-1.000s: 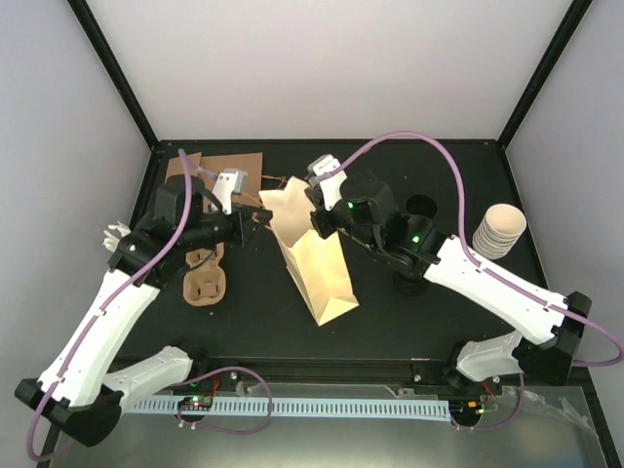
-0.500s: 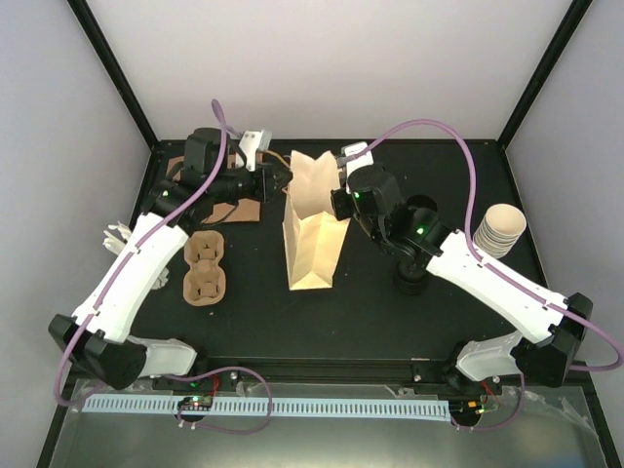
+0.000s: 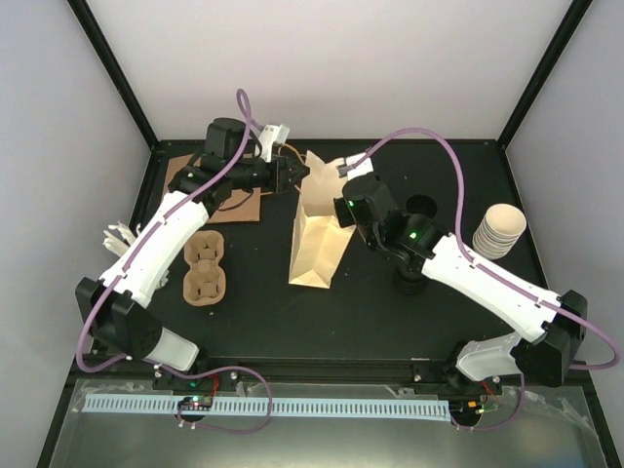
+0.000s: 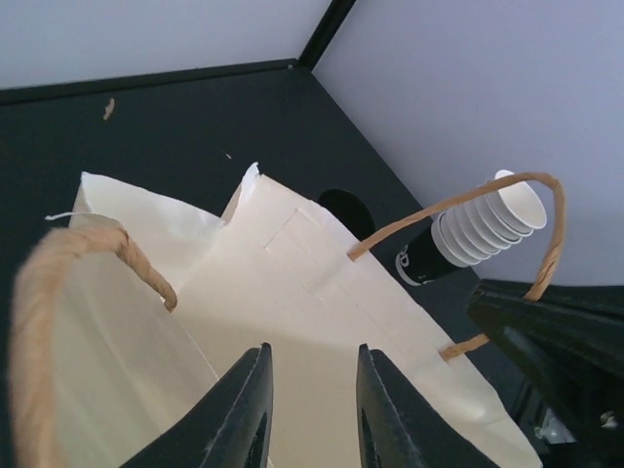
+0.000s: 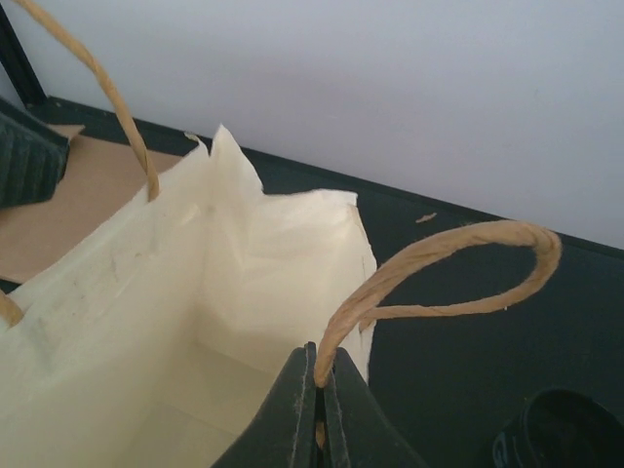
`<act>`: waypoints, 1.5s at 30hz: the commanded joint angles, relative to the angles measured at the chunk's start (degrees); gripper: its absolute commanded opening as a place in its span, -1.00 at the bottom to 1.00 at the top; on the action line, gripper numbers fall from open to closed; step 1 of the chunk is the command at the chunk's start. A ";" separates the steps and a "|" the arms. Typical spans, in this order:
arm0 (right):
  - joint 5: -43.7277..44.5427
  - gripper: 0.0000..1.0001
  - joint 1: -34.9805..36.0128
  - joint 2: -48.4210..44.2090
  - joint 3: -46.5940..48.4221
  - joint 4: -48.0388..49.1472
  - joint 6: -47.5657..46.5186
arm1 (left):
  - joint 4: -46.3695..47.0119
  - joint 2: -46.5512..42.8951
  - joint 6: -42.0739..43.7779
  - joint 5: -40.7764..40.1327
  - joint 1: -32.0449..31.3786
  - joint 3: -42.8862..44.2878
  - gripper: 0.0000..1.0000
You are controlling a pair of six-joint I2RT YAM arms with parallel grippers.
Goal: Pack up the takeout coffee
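Note:
The takeout coffee cups, small and cream-white, sit nested in a stack (image 3: pixel 499 229) at the right edge of the table, also in the left wrist view (image 4: pixel 487 219). A cream paper bag (image 3: pixel 315 239) stands upright mid-table with its mouth spread. My right gripper (image 3: pixel 338 199) (image 5: pixel 319 353) is shut on the base of one twine loop handle (image 5: pixel 439 263) at the bag's right rim. My left gripper (image 3: pixel 295 178) (image 4: pixel 313 348) hovers at the bag's left rim, jaws a little apart, with only the bag's inside (image 4: pixel 322 292) showing between the fingers.
A brown pulp cup carrier (image 3: pixel 205 269) lies left of the bag, with a flat brown cardboard sheet (image 3: pixel 190 180) behind it. Black lids sit right of the bag, one (image 3: pixel 421 207) near the back and a stack (image 3: pixel 409 280) nearer. White crumpled paper (image 3: pixel 117 235) is at the far left.
The bag has gone from leaning toward the front to standing upright and further back. The right arm moved a little to the right with it, the left arm swinging up and right to the rim.

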 commanded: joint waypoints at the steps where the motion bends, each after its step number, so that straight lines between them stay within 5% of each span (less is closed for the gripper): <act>1: 2.11 -0.98 -0.24 -2.08 -1.74 0.78 -0.90 | 0.31 0.64 1.41 1.58 0.18 1.20 -0.40; 10: -3.51 -0.96 -0.25 -1.67 -1.37 2.02 -3.57 | -9.86 -0.84 0.68 -3.00 0.21 1.87 0.12; 22: -6.01 -0.94 -0.25 0.72 2.58 0.76 -3.11 | -11.62 -7.66 -0.01 -8.32 1.55 2.90 0.93; 27: -6.81 -0.83 -0.27 0.39 2.46 0.77 -3.09 | -14.40 -12.37 0.10 -11.15 1.84 1.53 0.97; 45: -11.23 0.23 -0.22 -7.84 4.44 -5.48 -1.76 | -26.50 -34.15 -7.42 -34.54 2.77 -25.25 0.94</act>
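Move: The cup carrier lies about 25 cm to my left hand's left, 8 cm back and 29 cm below; the open bag's middle is 5 cm to that hand's right, 4 cm back and 17 cm lower. The flat brown bag is 26 cm left of that hand and 17 cm farther out. My right hand still pinches the open bag's handle, with the bag's middle level with it, 5 cm left and 17 cm below; the black cup is 9 cm ahead and 21 cm right. I let the bag go with both hands. My left fingers spread wide at the rim while dipping about 3 cm; then that hand rises clear and swings away leftward and back, finally down towards the carrier, turning some 30 degrees counter-clockwise. My right hand dips a little, shifts slightly left, then opens to just over half, freeing the handle, and eases up and back about 3 cm. ##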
